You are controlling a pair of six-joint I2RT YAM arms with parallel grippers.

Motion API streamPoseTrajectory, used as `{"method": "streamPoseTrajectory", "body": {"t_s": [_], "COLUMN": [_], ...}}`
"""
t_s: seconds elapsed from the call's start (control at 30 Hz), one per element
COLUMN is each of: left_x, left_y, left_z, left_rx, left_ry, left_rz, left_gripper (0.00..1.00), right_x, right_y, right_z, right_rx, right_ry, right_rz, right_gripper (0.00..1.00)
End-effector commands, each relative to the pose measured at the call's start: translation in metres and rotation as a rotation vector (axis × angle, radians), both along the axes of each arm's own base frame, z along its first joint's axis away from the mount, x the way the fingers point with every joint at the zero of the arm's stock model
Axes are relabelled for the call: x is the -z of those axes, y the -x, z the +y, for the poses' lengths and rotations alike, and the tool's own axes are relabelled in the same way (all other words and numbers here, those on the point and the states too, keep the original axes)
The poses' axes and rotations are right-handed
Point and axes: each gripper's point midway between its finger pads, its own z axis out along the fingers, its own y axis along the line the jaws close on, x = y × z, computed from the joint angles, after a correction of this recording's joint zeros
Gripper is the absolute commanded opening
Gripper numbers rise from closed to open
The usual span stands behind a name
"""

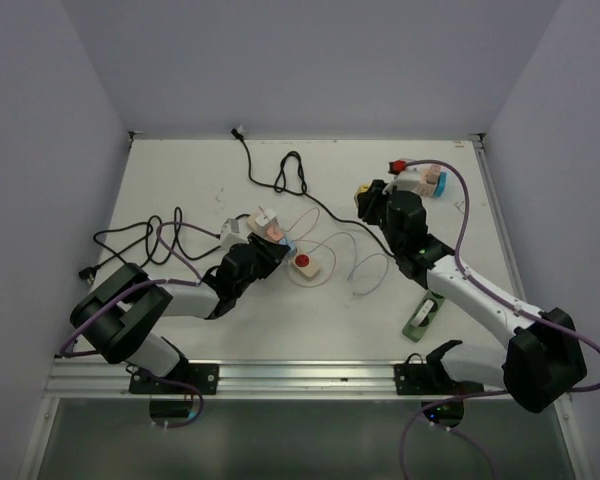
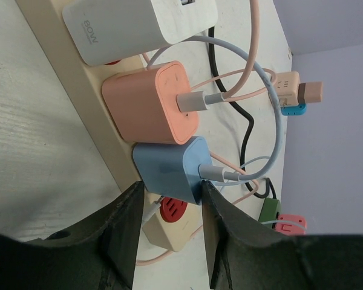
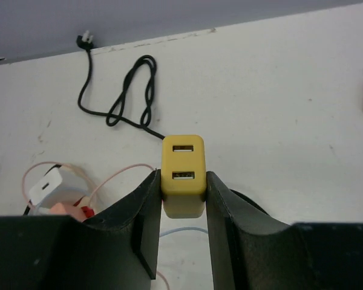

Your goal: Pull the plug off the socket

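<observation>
A cream power strip [image 2: 106, 142] carries a white plug [image 2: 133, 24], an orange plug [image 2: 148, 106] and a blue plug [image 2: 169, 166]; a red socket [image 2: 172, 209] at its end is empty. My left gripper [image 2: 172, 185] is open, its fingers flanking the blue plug's near end. In the top view the left gripper [image 1: 263, 252] is at the strip [image 1: 305, 268]. My right gripper [image 3: 183, 174] is shut on a yellow plug [image 3: 183, 158] with two USB ports, held over the table away from any socket. From above, the right gripper [image 1: 368, 196] is at the back right.
A black cable [image 1: 292, 182] loops across the back of the table, with thin pink and blue cables [image 1: 355, 262] in the middle. A pink, white and blue adapter cluster [image 1: 422, 181] lies at the back right. A green strip [image 1: 422, 318] lies beside the right arm.
</observation>
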Motion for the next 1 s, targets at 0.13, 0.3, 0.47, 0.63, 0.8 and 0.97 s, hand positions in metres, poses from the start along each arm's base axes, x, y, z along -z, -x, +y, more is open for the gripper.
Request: {"method": "streamPoseTrajectory", "body": {"t_s": [0.13,0.3,0.47,0.63,0.8,0.97], "left_x": [0.109,0.109,0.108,0.108,0.103,0.089], "left_y": [0.080,0.079,0.078,0.079,0.079,0.073], "left_z": [0.057,0.056,0.056,0.057,0.052,0.045], "left_rx": [0.099,0.105,0.107,0.104,0.136,0.167], "left_ry": [-0.354,-0.353,-0.345,-0.336,-0.299,-0.250], "left_rz": [0.346,0.344,0.341,0.336,0.301,0.231], "left_gripper": [0.48,0.49,0.52,0.55,0.64,0.77], "right_x": [0.037,0.085,0.118,0.145,0.138,0.102], "right_y": [-0.031,-0.068,-0.090,-0.081,-0.072,-0.061], "right_z": [-0.058,-0.090,-0.080,-0.091,-0.119,-0.102], "right_rx": [0.116,0.177,0.100,0.155,0.259,0.148], "right_ry": [-0.233,-0.374,-0.489,-0.517,-0.349,-0.183], "right_rz": [0.143,0.225,0.303,0.343,0.363,0.340], "right_gripper": [0.00,0.00,0.01,0.44,0.87,0.91]}}
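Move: The yellow plug is already in my right fingers. The bare patch of table for it lies about 7 cm ahead, 10 cm right and 18 cm below; the black cable passes 3 cm short and 2 cm left of that patch, and the pink adapters stand about 11 cm beyond it and 12 cm to its right. From my left hand that patch is some 10 cm ahead and 24 cm right, and the blue plug sits about 2 cm ahead of the fingertips. I swing the yellow plug down about 18 cm, out to my right and forward onto the clear table just beyond the black cable, tipping the right hand some 25 degrees downward and rolling its left side up. There I open wide, let go and lift off about 3 cm. My left hand meanwhile spreads its fingers beside the blue plug and eases back, left and slightly down, a couple of centimetres. ##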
